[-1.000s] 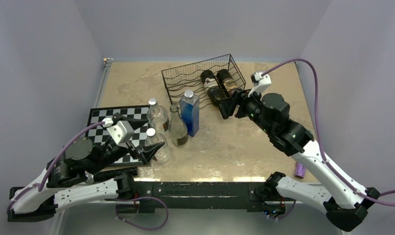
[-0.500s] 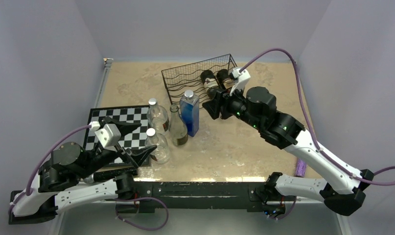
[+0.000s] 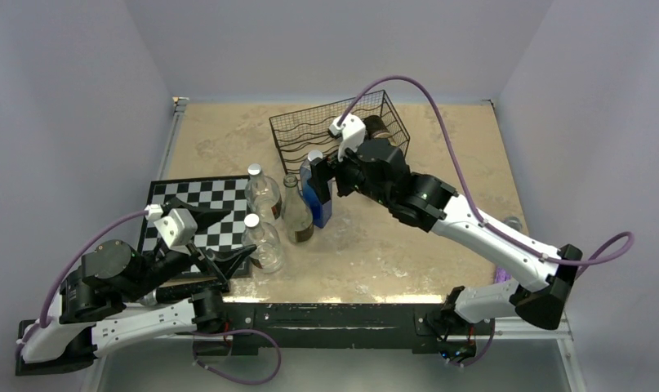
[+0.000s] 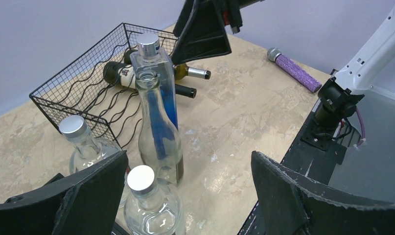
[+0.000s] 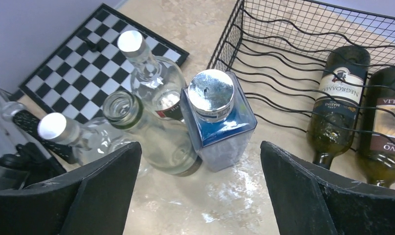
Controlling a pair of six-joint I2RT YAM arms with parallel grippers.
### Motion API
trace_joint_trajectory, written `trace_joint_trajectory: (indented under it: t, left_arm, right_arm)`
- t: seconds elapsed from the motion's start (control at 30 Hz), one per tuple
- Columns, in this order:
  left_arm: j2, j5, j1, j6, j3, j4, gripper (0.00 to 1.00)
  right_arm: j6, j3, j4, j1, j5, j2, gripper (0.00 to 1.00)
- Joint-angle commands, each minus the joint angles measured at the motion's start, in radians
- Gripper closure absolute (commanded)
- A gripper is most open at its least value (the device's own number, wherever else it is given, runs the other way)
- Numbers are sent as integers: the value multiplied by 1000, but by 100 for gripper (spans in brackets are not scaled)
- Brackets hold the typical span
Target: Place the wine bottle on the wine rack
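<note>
The black wire wine rack [image 3: 305, 135] [image 5: 283, 29] lies at the back of the table. Two dark wine bottles [image 5: 337, 93] [image 5: 386, 122] rest side by side in it. In front of the rack stand a blue square bottle [image 3: 316, 192] [image 5: 220, 122], an open-necked clear bottle [image 3: 296, 214] [image 5: 151, 132] and two clear capped bottles [image 3: 262, 194] [image 3: 263, 245]. My right gripper [image 3: 330, 175] [image 5: 200, 147] hangs open just above the blue bottle and holds nothing. Open and empty too, my left gripper [image 3: 224, 237] [image 4: 188, 159] sits high beside the nearest capped bottle [image 4: 149, 200].
A black-and-white chessboard [image 3: 179, 200] lies at the left under my left arm. A purple microphone-like stick [image 4: 295, 71] lies near the table's right front edge. The black base rail [image 3: 334, 314] runs along the near edge.
My right arm has swung left, away from the dark bottles in the rack to above the blue bottle, and its jaws have spread wider. The left arm has drawn back slightly.
</note>
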Motion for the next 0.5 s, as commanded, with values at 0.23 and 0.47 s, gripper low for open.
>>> trace_joint_trajectory:
  t: [0.23, 0.47]
  left_arm:
    - [12, -16, -1, -22, 20, 12, 1]
    - [28, 0, -1, -31, 22, 11, 1]
  right_arm:
    - [-140, 150, -77, -17, 69, 154, 7]
    - [-135, 170, -93, -90, -56, 221, 6]
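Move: The blue bottle stands about 7 cm ahead of the right hand and 3 cm to its left, its middle some 16 cm below. The green glass bottle is about 2 cm ahead and 9 cm left of this hand, the upper clear bottle 8 cm ahead and 17 cm left; the wine rack's middle lies about 26 cm ahead and 4 cm right, low on the table. From the left hand the blue bottle is some 21 cm ahead and 15 cm right. The right hand sinks about 5 cm and reaches forward nearly as far, closing in on the silver cap and upper part of the blue bottle, with the green glass bottle's mouth off to the left. As it goes, its left side dips some 15 degrees so that the fingers, still pointing forward-left, slope more steeply down; they stay wide open, and no touch on the bottle can be made out. ##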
